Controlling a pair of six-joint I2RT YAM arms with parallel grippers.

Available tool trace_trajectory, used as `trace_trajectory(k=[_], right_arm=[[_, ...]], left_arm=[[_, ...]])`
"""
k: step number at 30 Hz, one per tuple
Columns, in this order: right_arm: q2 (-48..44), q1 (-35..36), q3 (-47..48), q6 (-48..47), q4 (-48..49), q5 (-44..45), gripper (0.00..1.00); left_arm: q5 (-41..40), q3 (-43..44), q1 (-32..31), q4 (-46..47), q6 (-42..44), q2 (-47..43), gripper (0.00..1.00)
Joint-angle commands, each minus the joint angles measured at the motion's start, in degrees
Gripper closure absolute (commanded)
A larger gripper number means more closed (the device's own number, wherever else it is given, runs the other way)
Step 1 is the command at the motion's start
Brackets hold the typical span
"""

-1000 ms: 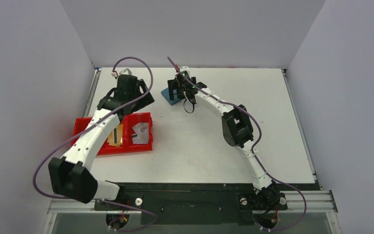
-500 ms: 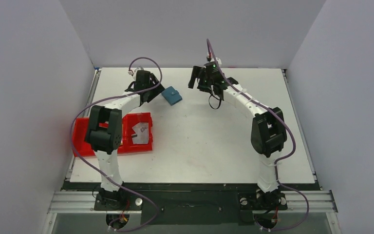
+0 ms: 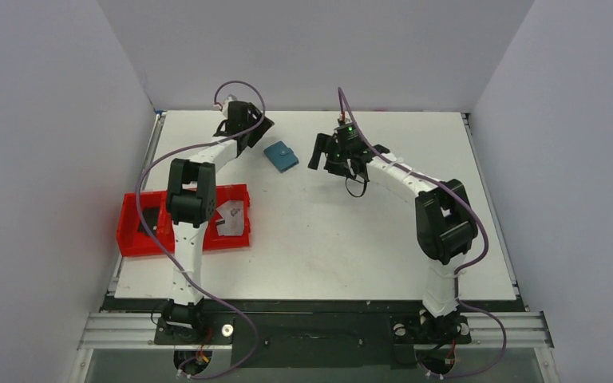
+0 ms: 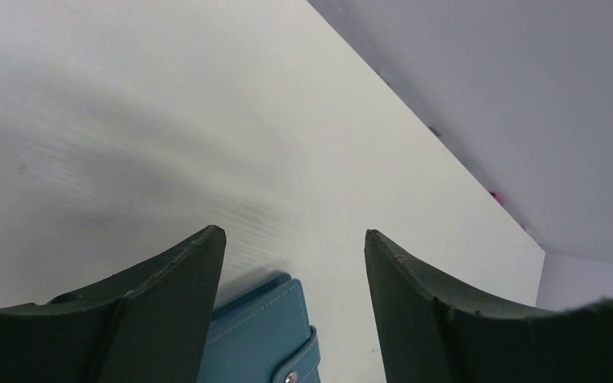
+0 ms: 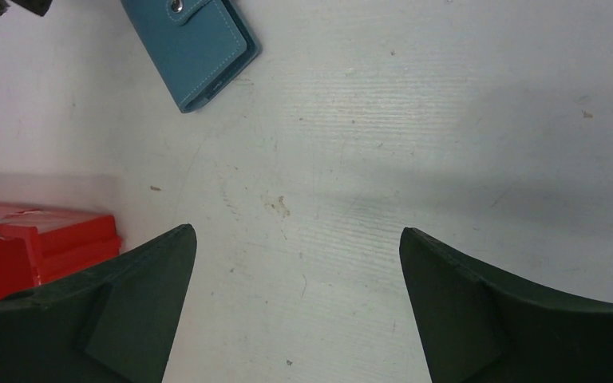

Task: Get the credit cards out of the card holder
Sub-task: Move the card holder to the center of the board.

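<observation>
The blue card holder [image 3: 281, 155] lies shut and flat on the white table near the back. My left gripper [image 3: 257, 136] stands open just left of it; in the left wrist view the card holder [image 4: 263, 335] lies low between the fingers, close to the left one, untouched. My right gripper [image 3: 323, 153] hovers open to its right, with nothing between the fingers. In the right wrist view [image 5: 297, 235] the card holder [image 5: 191, 48] is ahead at the upper left. A dark flat item [image 3: 230, 214] lies in the tray's left compartment.
A red three-compartment tray [image 3: 128, 239] sits at the table's left, partly hidden under my left arm; its corner [image 5: 40, 247] shows in the right wrist view. Grey walls close in the back and sides.
My left arm swung from over the red tray to the back of the table beside the card holder. My right gripper moved off the holder to the right.
</observation>
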Motion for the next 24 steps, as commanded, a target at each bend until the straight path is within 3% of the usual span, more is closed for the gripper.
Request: trace_trajectory(k=[1, 12, 21, 24], right_arm=[[-5.7, -0.1, -0.4, 1.2, 3.8, -1.2, 0.06], [-6.0, -1.9, -0.9, 1.5, 3.3, -2.1, 0.06], [-5.7, -3.2, -2.7, 1.6, 3.4, -2.0, 0.07], [-5.8, -3.8, -4.1, 2.0, 3.5, -1.2, 0.07]], left_arm=[[3.1, 9.6, 0.3, -5.9, -4.8, 5.6, 0.38], [10.9, 9.7, -1.4, -7.8, -10.2, 8.4, 0.38], [17.2, 8.2, -3.9, -12.3, -7.6, 7.4, 0.39], [20.4, 12.7, -5.4, -16.4, -4.6, 9.3, 0.39]])
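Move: The blue card holder lies close to the left hand, about 8 cm back and 7 cm to its right, some 3 cm below the hand point. The red tray is the nearest other thing, its middle roughly 31 cm back and 21 cm to the left of the left hand. From the right hand the card holder is about 16 cm left, 8 cm ahead and 6 cm lower. The left gripper's rear-left finger comes against the card holder's far-left end and pushes it rightward: first the hand sinks about 3 cm, then sweeps some 8 cm right and slightly back at that low height. The wrist rolls left side down, tips further down and swings clockwise, the fingers staying part open. The right hand, open and empty, rises 3 cm, then settles a little and eases right. ##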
